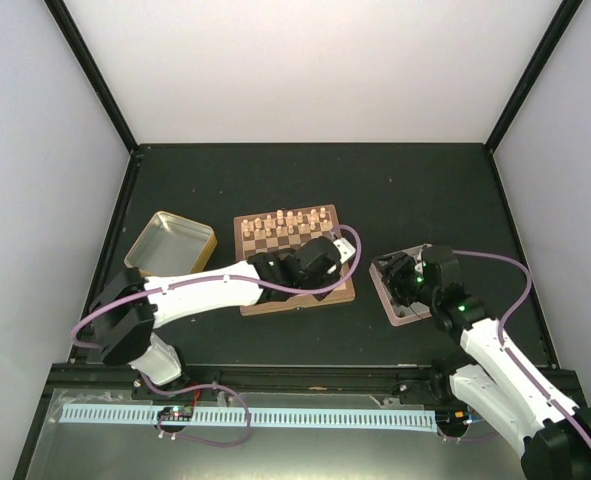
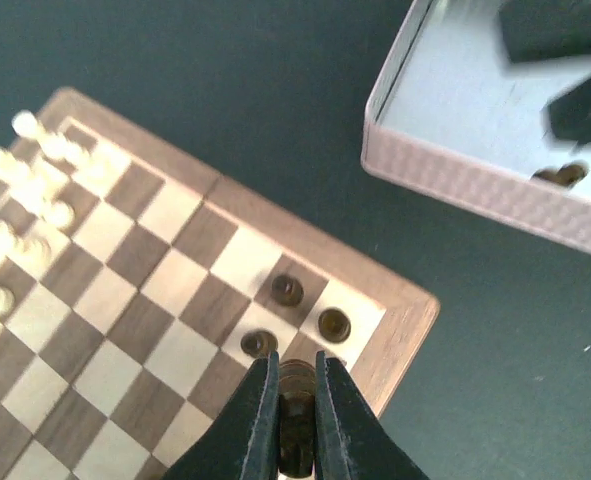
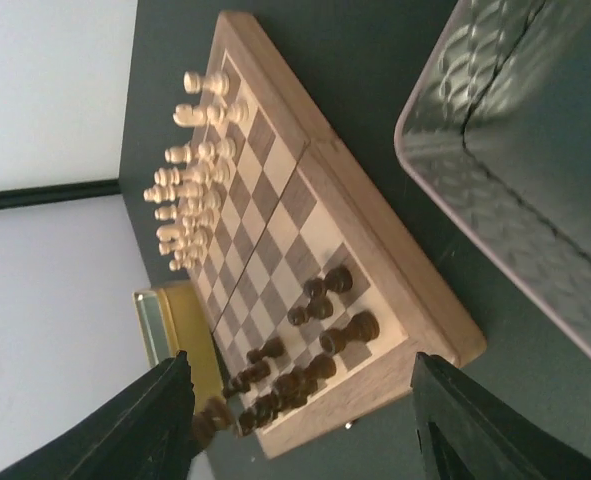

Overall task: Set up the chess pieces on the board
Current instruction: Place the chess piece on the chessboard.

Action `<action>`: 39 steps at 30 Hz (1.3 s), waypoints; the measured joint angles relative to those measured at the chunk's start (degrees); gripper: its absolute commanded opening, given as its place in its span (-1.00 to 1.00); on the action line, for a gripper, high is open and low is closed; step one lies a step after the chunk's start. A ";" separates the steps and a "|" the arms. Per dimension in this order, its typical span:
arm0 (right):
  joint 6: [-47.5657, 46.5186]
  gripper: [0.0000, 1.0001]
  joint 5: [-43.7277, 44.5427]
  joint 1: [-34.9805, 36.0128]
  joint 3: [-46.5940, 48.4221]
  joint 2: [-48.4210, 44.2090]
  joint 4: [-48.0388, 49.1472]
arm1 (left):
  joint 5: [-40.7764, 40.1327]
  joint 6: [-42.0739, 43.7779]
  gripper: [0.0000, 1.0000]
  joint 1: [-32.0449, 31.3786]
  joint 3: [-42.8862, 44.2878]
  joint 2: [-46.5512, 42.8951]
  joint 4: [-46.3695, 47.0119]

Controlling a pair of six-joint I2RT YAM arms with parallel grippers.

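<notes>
The board (image 1: 265, 243) lies mid-table with pale chess pieces (image 1: 285, 222) lined along its far side. My left gripper (image 1: 327, 255) hangs over the board's near right corner, shut on a dark chess piece (image 2: 297, 395) that stands upright between the fingers. Three dark pieces (image 2: 287, 290) stand on squares just beyond it in the left wrist view. My right gripper (image 3: 300, 365) is open, to the right of the board and over the pink-rimmed tray (image 1: 407, 312). A blurred dark piece (image 3: 213, 418) shows beside its left finger; whether it touches the finger I cannot tell. More dark pieces (image 3: 315, 300) stand on the board's near rows.
A yellow-rimmed tin (image 1: 200, 240) sits left of the board. Dark pieces lie inside the pink-rimmed tray (image 2: 475, 185). Black frame posts and white walls close in the table at the back and sides.
</notes>
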 measured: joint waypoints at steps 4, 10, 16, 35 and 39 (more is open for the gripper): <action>-3.52 0.21 4.15 -0.04 2.10 -0.94 -3.21 | 1.11 -1.92 -0.97 0.90 1.62 4.46 -4.26; -6.40 0.21 8.22 -0.04 3.61 -2.71 -6.03 | 3.58 -2.99 -0.97 2.38 1.64 8.66 -6.47; -7.50 0.21 9.29 -0.04 3.67 -2.73 -7.30 | 5.20 -3.04 -0.97 3.32 1.88 9.86 -6.12; -7.67 0.21 9.33 -0.04 3.67 -2.73 -8.00 | 7.69 -2.16 -0.88 4.33 2.91 14.01 -2.54; -7.67 0.21 9.31 -0.04 3.67 -2.73 -8.00 | 7.69 -1.81 -0.79 4.55 3.13 14.47 -2.32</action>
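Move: The left hand holds a dark piece above its goal, the dark back-row square beside the near right corner: about 1 cm ahead, level sideways, 12 cm down. The corner piece stands 3 cm right of that square, one pawn some 3 cm beyond the square, and the corner pawn about 3 cm beyond and 2 cm right of it. From the right hand the square lies about 11 cm left, 1 cm ahead and 9 cm down. Left hand, still pinching the dark piece, sinks about 9 cm towards its square; right withdraws 3 cm rightward. ##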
